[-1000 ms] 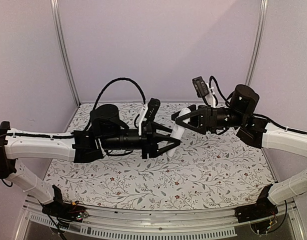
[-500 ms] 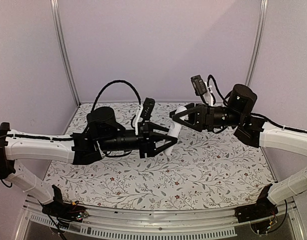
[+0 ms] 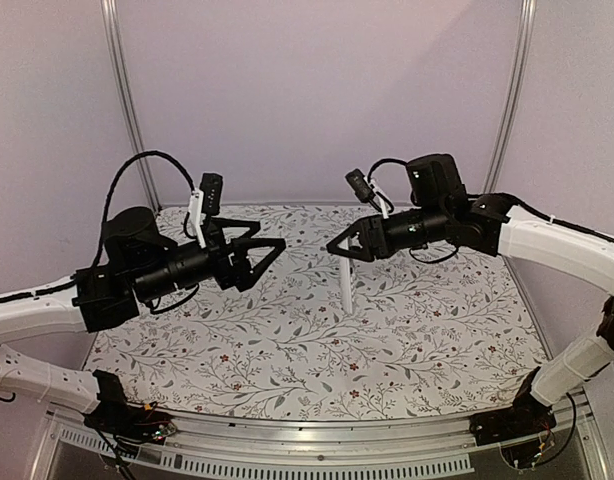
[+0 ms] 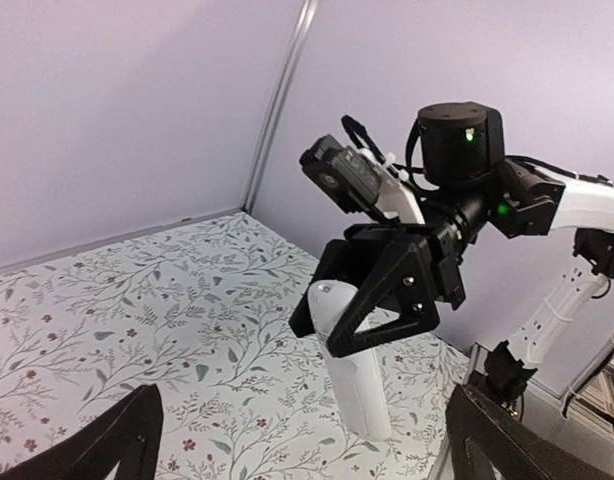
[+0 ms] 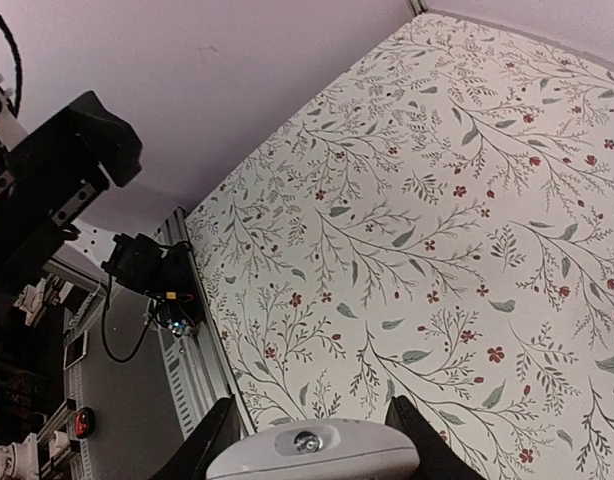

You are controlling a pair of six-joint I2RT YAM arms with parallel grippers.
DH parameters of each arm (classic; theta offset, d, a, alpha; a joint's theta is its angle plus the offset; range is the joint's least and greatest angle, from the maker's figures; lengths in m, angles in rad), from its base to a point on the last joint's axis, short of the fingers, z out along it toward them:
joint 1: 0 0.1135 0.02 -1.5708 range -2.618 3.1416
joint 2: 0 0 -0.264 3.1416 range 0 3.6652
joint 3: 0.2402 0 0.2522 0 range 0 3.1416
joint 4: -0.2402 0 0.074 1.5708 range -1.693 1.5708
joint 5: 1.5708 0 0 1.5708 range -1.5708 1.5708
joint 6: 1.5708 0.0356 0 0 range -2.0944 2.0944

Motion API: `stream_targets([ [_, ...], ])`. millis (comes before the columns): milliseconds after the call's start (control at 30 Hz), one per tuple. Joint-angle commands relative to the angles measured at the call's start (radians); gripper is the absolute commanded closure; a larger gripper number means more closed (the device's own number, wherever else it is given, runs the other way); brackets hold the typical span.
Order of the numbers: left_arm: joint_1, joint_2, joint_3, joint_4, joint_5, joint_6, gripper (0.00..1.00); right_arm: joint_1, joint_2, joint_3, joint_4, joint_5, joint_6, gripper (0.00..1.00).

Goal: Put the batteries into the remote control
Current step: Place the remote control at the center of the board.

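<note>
The white remote control (image 3: 344, 287) hangs upright above the floral table, its top end pinched in my right gripper (image 3: 343, 250), which is shut on it. In the left wrist view the remote (image 4: 359, 385) shows its plain white side below the right gripper's black fingers (image 4: 387, 290). In the right wrist view only the remote's end (image 5: 312, 452) shows between the fingers (image 5: 213, 442). My left gripper (image 3: 264, 262) is open and empty, held in the air well to the left of the remote. No batteries are in view.
The floral table top (image 3: 287, 350) lies below both arms. Purple walls and metal corner posts (image 3: 127, 110) stand behind. The table's front rail with wiring (image 5: 157, 300) shows in the right wrist view.
My left arm has drawn back to the left, away from the remote. My right arm has swung left and back, and the remote now hangs upright from it.
</note>
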Motion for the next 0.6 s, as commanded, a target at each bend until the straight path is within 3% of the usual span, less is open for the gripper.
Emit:
stream_targets([
  [0, 0.051, -0.043, -0.035, -0.211, -0.233, -0.037, 0.0, 0.008, 0.1, 0.096, -0.313, 0.214, -0.151, 0.89],
  [200, 0.097, -0.044, -0.047, -0.31, -0.33, -0.096, 0.0, 0.031, 0.308, 0.269, -0.527, 0.413, -0.225, 0.88],
  [567, 0.106, -0.005, -0.048, -0.331, -0.348, -0.107, 0.0, 0.074, 0.614, 0.427, -0.566, 0.577, -0.244, 0.88],
])
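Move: The right hand already grips the remote control near one end, and its middle hangs some 6 cm below and 3 cm back from the fingers. The board's centre is about 12 cm ahead of the right hand, 4 cm to its left and 28 cm below. From the open, empty left hand, the board's centre lies roughly 16 cm ahead, 10 cm right and 33 cm down, and the remote about 13 cm right, 1 cm ahead and 10 cm below. Lower the right gripper about 20 cm towards the board's centre, easing it some 6 cm forward before the last stretch, and tip its left-pointing fingers down by about 45 degrees until they point steeply at the board; keep the grip on the remote. Meanwhile draw the left gripper off to the left, down and forward, turning it counter-clockwise, fingers still wide open. ##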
